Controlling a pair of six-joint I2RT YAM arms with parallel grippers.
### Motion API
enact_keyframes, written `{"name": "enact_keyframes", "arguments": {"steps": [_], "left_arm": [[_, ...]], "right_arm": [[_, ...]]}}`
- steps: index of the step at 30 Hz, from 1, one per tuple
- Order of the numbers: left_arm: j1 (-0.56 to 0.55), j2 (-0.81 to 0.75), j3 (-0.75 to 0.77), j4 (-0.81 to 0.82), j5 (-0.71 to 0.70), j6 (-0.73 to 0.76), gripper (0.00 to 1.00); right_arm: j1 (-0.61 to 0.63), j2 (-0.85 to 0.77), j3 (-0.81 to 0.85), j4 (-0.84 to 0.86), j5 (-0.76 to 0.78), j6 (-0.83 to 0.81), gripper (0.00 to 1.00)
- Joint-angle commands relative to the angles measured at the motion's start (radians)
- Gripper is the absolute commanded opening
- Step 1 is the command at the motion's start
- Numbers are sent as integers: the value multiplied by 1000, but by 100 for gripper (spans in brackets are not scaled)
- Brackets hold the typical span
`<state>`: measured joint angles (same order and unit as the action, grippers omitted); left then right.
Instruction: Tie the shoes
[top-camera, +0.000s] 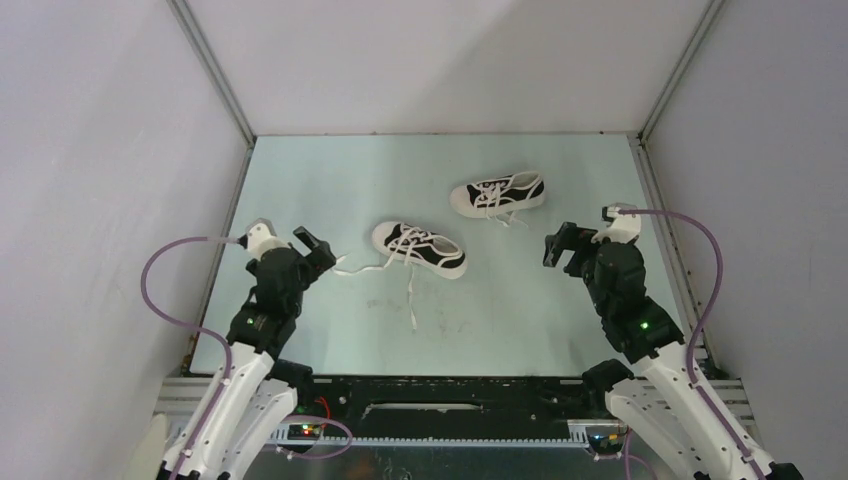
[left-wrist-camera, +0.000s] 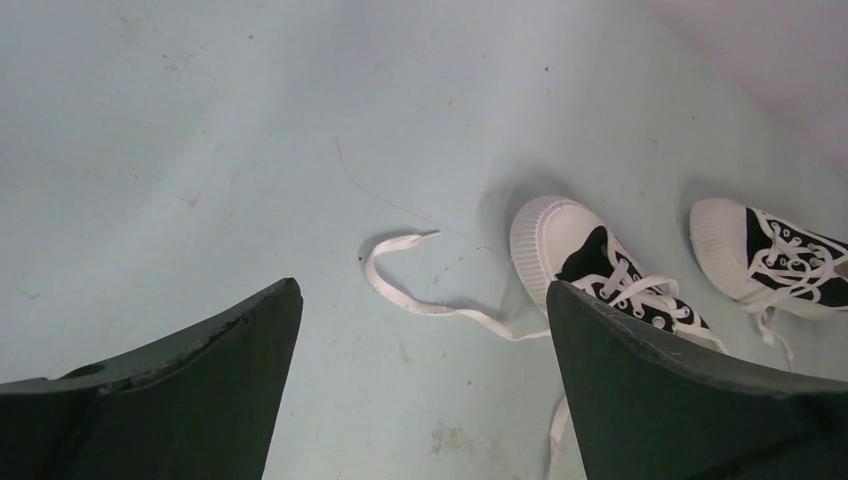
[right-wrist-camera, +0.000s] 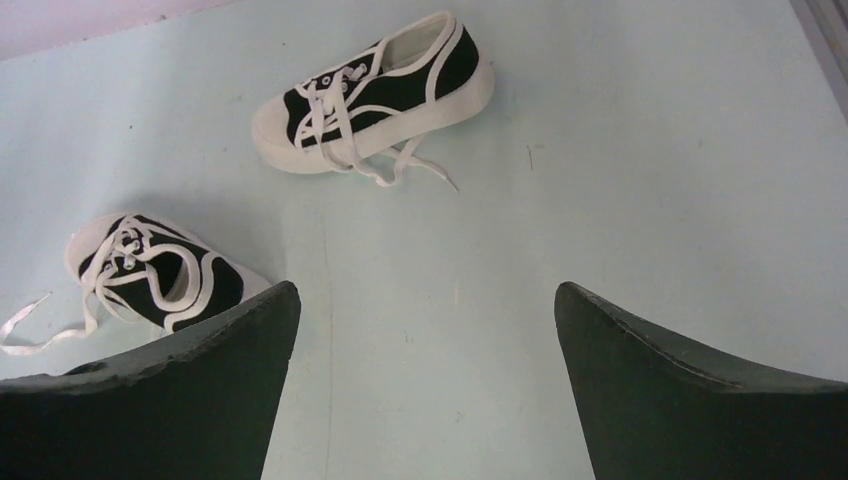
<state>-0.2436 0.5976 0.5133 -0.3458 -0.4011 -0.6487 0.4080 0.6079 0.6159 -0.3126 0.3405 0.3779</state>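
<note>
Two small black canvas shoes with white toe caps lie on the pale green table. The near shoe (top-camera: 420, 248) lies mid-table with loose white laces (top-camera: 412, 296) trailing left and toward me; it also shows in the left wrist view (left-wrist-camera: 600, 270) and the right wrist view (right-wrist-camera: 155, 272). The far shoe (top-camera: 498, 193) lies behind it to the right, with its laces loose; it shows in the right wrist view (right-wrist-camera: 380, 90) and the left wrist view (left-wrist-camera: 770, 262). My left gripper (top-camera: 318, 250) is open and empty, left of the near shoe. My right gripper (top-camera: 556, 247) is open and empty, right of both shoes.
White enclosure walls with metal corner posts (top-camera: 215, 75) ring the table on three sides. The table's near edge meets a black rail (top-camera: 440, 392) between the arm bases. A loose lace end (left-wrist-camera: 400, 285) curls on the table ahead of the left fingers.
</note>
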Motion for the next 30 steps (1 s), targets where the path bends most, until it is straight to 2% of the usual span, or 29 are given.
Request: {"name": "enact_keyframes", "arguments": {"steps": [1, 6, 9, 11, 16, 19, 24, 30], "left_arm": [[5, -14, 18, 8, -15, -25, 100], [6, -89, -37, 42, 39, -78, 100], [6, -120, -102, 125, 85, -96, 100], [5, -106, -115, 144, 109, -105, 100], [5, -51, -103, 140, 169, -75, 100], [6, -42, -119, 166, 194, -42, 99], [5, -54, -136, 206, 240, -22, 98], [6, -75, -188, 235, 255, -66, 98]], "right_arm": [[-5, 8, -7, 10, 28, 24, 99], [-5, 9, -10, -9, -43, 40, 99], [36, 60, 24, -55, -31, 86, 99], [106, 106, 38, -67, 4, 117, 99], [398, 224, 48, 13, 131, 198, 99], [497, 388, 85, 81, 121, 276, 97], [674, 652, 253, 107, 147, 326, 88], [711, 962, 458, 80, 119, 304, 76]]}}
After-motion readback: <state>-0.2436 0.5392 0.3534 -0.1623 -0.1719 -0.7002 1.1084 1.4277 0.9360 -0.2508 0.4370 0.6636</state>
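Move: The near shoe's back lace, trailing towards the robot, has its tip about 28 cm to the right hand's left, 5 cm back and 21 cm below. That shoe's middle lies 27 cm left and 11 cm ahead of the right hand; the far shoe is 9 cm left and some 25 cm ahead. For the left hand, the near shoe's side lace lies about 8 cm ahead, 5 cm right and 17 cm below, with the near shoe 17 cm right and 10 cm ahead. The right arm starts slowly, then sweeps fast to its left by about 25 cm while sinking 9 cm and drawing back some 5, bringing the empty gripper above the back lace's tip; its wrist tips down and swings counter-clockwise, and the jaws narrow by about a fifth. Meanwhile the left hand, wide open, rises slightly, then shifts about 4 cm right and a couple down over the side lace towards the near shoe, rolling right side up and turning some 10 degrees clockwise, touching nothing. ##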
